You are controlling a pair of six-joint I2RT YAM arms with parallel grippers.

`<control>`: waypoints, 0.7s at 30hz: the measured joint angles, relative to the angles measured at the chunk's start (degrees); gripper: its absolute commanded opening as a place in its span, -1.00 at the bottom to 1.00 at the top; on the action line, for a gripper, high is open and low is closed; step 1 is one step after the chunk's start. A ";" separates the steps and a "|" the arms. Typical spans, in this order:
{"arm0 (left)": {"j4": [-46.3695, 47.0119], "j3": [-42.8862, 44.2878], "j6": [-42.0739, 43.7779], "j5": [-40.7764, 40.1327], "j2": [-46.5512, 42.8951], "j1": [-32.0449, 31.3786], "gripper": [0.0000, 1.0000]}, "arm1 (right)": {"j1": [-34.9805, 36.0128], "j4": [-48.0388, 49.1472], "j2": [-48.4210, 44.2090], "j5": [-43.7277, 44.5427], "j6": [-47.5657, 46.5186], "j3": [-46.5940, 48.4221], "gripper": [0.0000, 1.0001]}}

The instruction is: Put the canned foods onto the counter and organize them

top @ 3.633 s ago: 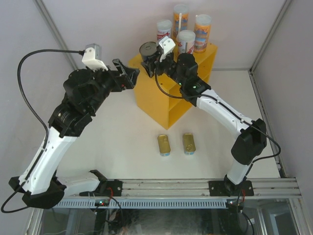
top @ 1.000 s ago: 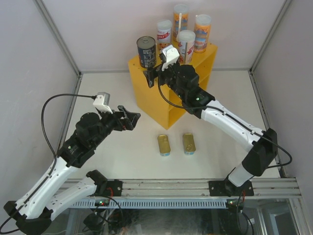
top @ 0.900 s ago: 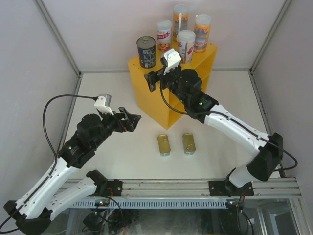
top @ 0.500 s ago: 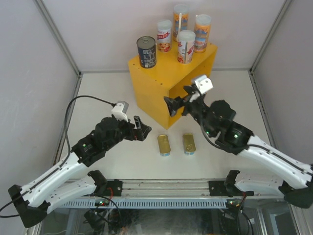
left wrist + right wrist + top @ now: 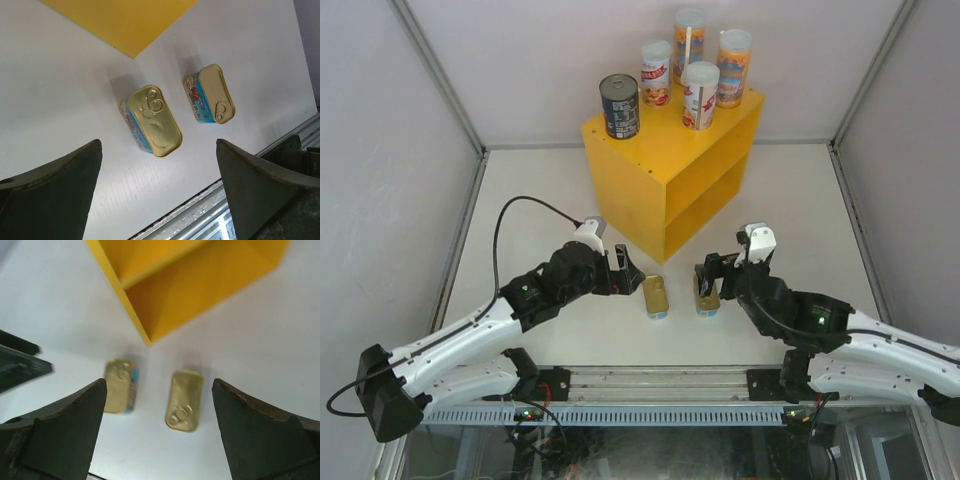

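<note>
The yellow counter [image 5: 670, 150] carries a dark round tin [image 5: 619, 105] and several tall cans [image 5: 700, 95] on its top. Two flat gold-topped tins lie on the white table in front of it, the left one [image 5: 655, 296] and the right one [image 5: 707, 293]. My left gripper [image 5: 625, 272] hovers open just left of the left tin [image 5: 152, 120], empty [image 5: 157, 190]. My right gripper [image 5: 712, 275] hangs open above the right tin [image 5: 184, 400], which shows between its fingers [image 5: 159, 435], untouched. The counter's inner shelf [image 5: 190, 285] looks empty.
A metal rail [image 5: 720, 385] runs along the near table edge, close in front of both tins and visible in the left wrist view [image 5: 280, 165]. White walls enclose the table on three sides. The left arm's fingers [image 5: 20, 365] show at the left of the right wrist view.
Both arms have swung down and back from the counter toward the two flat tins at the front. The right gripper's jaws have widened a little. The cans have not moved.
</note>
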 measured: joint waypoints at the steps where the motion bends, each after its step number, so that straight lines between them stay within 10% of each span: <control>1: 0.44 -0.13 -0.46 0.22 0.31 0.00 0.97 | 0.11 -1.90 0.52 0.59 2.27 -0.76 0.72; 21: 4.15 -3.41 -4.48 3.23 0.46 -0.11 0.97 | -2.34 -1.92 9.70 -7.13 18.80 -18.08 0.76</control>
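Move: The right hand has the right-hand gold can almost straight below: some 24 cm down, about 1 cm ahead and 2 cm to its left. The left-hand gold can stands about 10 cm farther left of that one, level with it. From the left hand, the left-hand can is about 5 cm right, level fore-and-aft and 17 cm below; the right-hand can is some 15 cm right. The yellow cabinet's near foot corner is roughly 8 cm ahead and 7 cm right of the left hand. No can is touched yet; the right hand drops fast, about 17 cm, onto its approach to the right-hand gold can, easing back and slightly left, then slowing while still above it. Its fingers stay wide open and tip down some 20 degrees, the left side dipping a little. The left hand, also open, creeps a centimetre or so down and right towards the left-hand can. ##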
